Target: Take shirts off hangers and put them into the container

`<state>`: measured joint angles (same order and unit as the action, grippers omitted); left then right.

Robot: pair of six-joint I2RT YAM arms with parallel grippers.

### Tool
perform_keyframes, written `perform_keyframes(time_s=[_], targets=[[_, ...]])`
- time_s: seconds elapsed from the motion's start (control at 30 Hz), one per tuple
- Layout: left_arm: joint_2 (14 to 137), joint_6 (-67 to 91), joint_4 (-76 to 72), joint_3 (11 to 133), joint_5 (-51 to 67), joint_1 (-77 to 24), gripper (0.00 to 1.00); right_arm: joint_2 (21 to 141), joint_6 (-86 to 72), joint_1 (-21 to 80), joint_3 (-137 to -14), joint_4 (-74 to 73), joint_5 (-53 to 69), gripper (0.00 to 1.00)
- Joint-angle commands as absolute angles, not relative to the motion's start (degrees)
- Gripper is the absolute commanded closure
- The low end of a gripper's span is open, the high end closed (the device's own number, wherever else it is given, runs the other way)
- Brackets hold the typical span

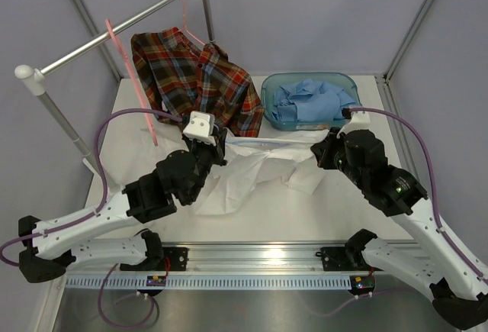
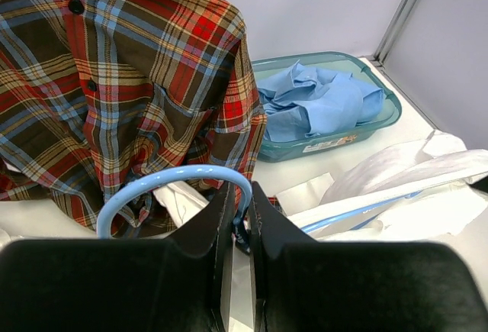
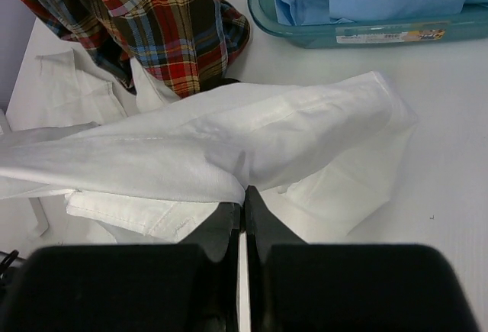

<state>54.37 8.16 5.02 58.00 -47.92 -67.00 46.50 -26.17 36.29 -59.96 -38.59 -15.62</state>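
Observation:
My left gripper (image 2: 242, 195) is shut on the hook of a light blue hanger (image 2: 171, 178); the hanger's arm runs off to the right inside the white shirt (image 2: 427, 172). That white shirt (image 1: 252, 166) lies stretched across the table between both arms. My right gripper (image 3: 244, 191) is shut on a fold of the white shirt (image 3: 229, 141). The plaid shirt (image 1: 194, 76) hangs on a pink hanger (image 1: 185, 23) from the rail, its hem on the table. The light blue shirt (image 1: 311, 99) lies crumpled in the teal container (image 1: 267, 91).
A second pink hanger (image 1: 130, 80), bare, hangs from the silver rail (image 1: 107, 38) at the back left. The rail's post (image 1: 65, 122) stands left of my left arm. The container (image 3: 320, 34) sits just beyond the white shirt at the back right.

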Motion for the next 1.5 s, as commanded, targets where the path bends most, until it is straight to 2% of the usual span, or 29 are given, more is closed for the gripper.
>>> perform_keyframes(time_s=[0.0,0.3,0.53,0.67,0.77,0.8,0.93,1.0,1.03,1.13,1.47], targets=[[48.69,0.71,4.48,58.01,-63.28,-64.78,1.00,45.44,-22.06,31.73,-62.66,-50.44,-29.27,1.00],[48.43,2.46,6.94,56.78,-69.69,-63.29,1.00,45.53,-21.80,28.57,-66.53,-55.99,-32.34,1.00],[54.22,4.57,7.12,61.77,-63.11,-63.19,1.00,43.68,-21.80,28.56,-62.58,-45.10,-13.74,1.00],[60.46,7.90,7.21,67.04,-58.98,-63.19,1.00,46.49,-20.66,28.56,-61.17,-40.62,-9.50,1.00],[65.20,8.96,7.29,70.91,-60.11,-63.28,1.00,46.49,-20.13,28.56,-60.73,-39.29,-8.96,0.84],[66.00,9.14,7.29,71.62,-60.90,-63.28,1.00,46.58,-19.78,28.56,-60.82,-39.29,-8.96,0.74],[70.12,9.23,7.03,74.88,-61.44,-63.28,1.00,46.67,-19.25,28.56,-61.43,-38.59,-9.23,0.47],[71.19,8.97,7.03,76.19,-61.17,-63.19,1.00,46.67,-19.25,28.56,-61.70,-38.06,-9.32,0.40],[71.63,8.88,7.21,76.55,-61.00,-63.19,1.00,47.10,-18.99,28.56,-61.70,-37.27,-9.58,0.34],[72.16,9.14,7.12,76.64,-60.56,-63.28,1.00,48.94,-18.55,28.56,-62.31,-36.48,-10.81,0.30],[71.46,8.96,7.21,75.24,-59.42,-63.72,1.00,55.19,-18.98,28.56,-64.60,-29.36,-9.05,0.30]])
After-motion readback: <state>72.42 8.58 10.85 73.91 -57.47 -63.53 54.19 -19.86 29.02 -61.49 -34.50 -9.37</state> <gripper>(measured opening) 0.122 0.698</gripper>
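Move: Both hands already hold the white shirt stretched between them: the left hand grips its blue hanger, with the shirt's middle about 12 cm to the right, level ahead and 10 cm lower; the right hand pinches the far shoulder, with the middle some 12 cm to its left, level ahead and 8 cm lower. From the left hand, the plaid shirt hangs about 18 cm ahead and 7 cm left, slightly lower. The container lies roughly 27 cm ahead of the right hand, 3 cm right and 20 cm down. Keep the left gripper shut on the blue hanger and hold it nearly still, then bring it about 5 cm forward and a little right, towards the plaid shirt, swinging the wrist some 15 degrees counter-clockwise. Ease the right hand up and slightly back, open its fingers wide to let go of the white shoulder, then carry it forward and down towards the container, about 5 cm forward. ##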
